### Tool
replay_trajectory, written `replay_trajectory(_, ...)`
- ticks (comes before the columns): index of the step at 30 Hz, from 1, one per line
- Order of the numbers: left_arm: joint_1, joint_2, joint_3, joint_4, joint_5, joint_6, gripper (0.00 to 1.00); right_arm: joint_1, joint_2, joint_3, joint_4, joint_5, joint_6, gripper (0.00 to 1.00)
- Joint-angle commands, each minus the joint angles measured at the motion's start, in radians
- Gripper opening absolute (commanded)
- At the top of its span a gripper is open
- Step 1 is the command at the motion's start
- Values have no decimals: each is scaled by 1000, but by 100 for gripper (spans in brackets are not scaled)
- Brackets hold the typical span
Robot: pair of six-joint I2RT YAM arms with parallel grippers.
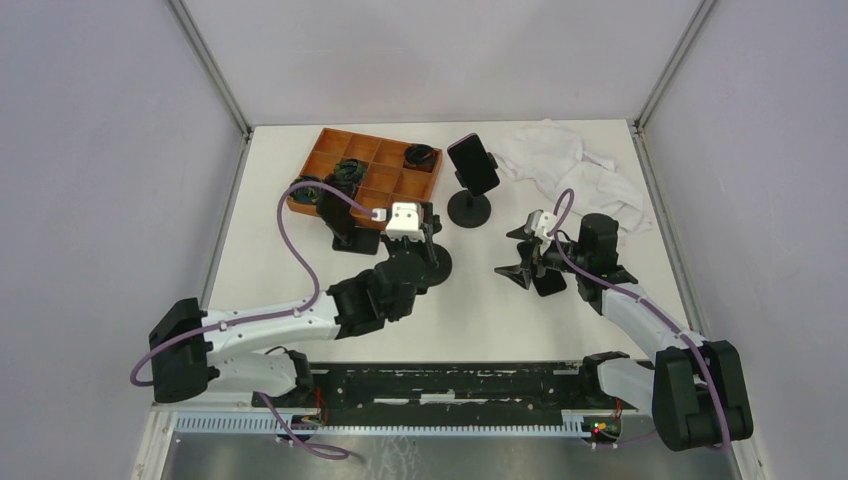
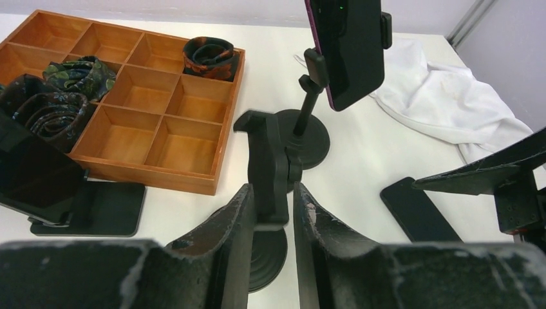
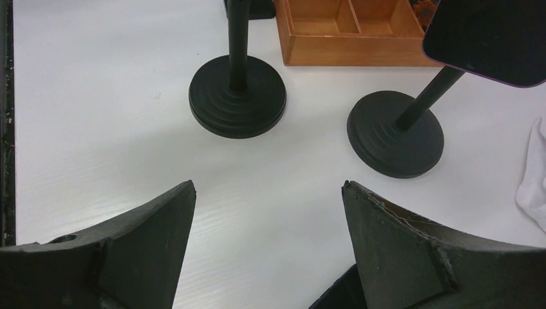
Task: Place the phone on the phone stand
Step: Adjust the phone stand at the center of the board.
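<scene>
A black phone point(image 2: 418, 212) lies flat on the white table, its corner showing in the right wrist view point(image 3: 335, 297). My right gripper point(image 1: 512, 252) hovers well above it, open wide point(image 3: 268, 187), with nothing between the fingers. An empty black phone stand point(image 2: 267, 161) with a round base point(image 3: 237, 96) stands mid-table. My left gripper point(image 2: 273, 190) straddles its upright clamp head with the jaws a little apart. The left finger is against the clamp, and a thin gap shows on the right side. In the top view the left gripper point(image 1: 430, 238) is over that stand.
A second round-base stand point(image 1: 470, 208) behind holds a purple-edged phone point(image 2: 348, 45). A wooden compartment tray point(image 2: 154, 138) with rolled ties sits at the back left. A dark phone rests on a flat stand point(image 2: 96, 209) in front of it. A white cloth point(image 1: 575, 165) lies at the back right.
</scene>
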Motion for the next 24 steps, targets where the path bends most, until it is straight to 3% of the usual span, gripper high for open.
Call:
replay_trajectory(1,0,-62,54,-80,40,-36,35,-8,3,40,-1,4,-18,90)
replay_trajectory(12,13,-262,34,-212,253,90,43,-15,6,40,-4,4,-21,90)
replay_trajectory(18,132,-342,6,-285,558,80,46,-15,11,40,-4,4,-21,91)
replay_trajectory(21,238,-325,7,-292,760,38,53,-16,10,40,-5,6,-22,91)
replay_trajectory(24,287,-289,23,-301,815,-2,69,-18,9,41,-6,7,-22,91)
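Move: The phone stand's empty holder is just in front of the left fingertips, about 4 cm ahead, neither left nor right, and some 3 cm lower. From the left hand, the phone on the rear stand is roughly 15 cm ahead and 9 cm right, at nearly its height; the black folding stand is about 11 cm ahead, 18 cm left and well below. From the right hand the holder lies about 19 cm left, 4 cm ahead and 7 cm up. From the phone stand's holder the left hand backs away, rising some 5 cm while drawing back about 3 cm and drifting left, then eases slightly forward and down at the end, still well above where it began. The wrist swings roughly 20 degrees counter-clockwise and the part-open fingers spread wider, empty. ##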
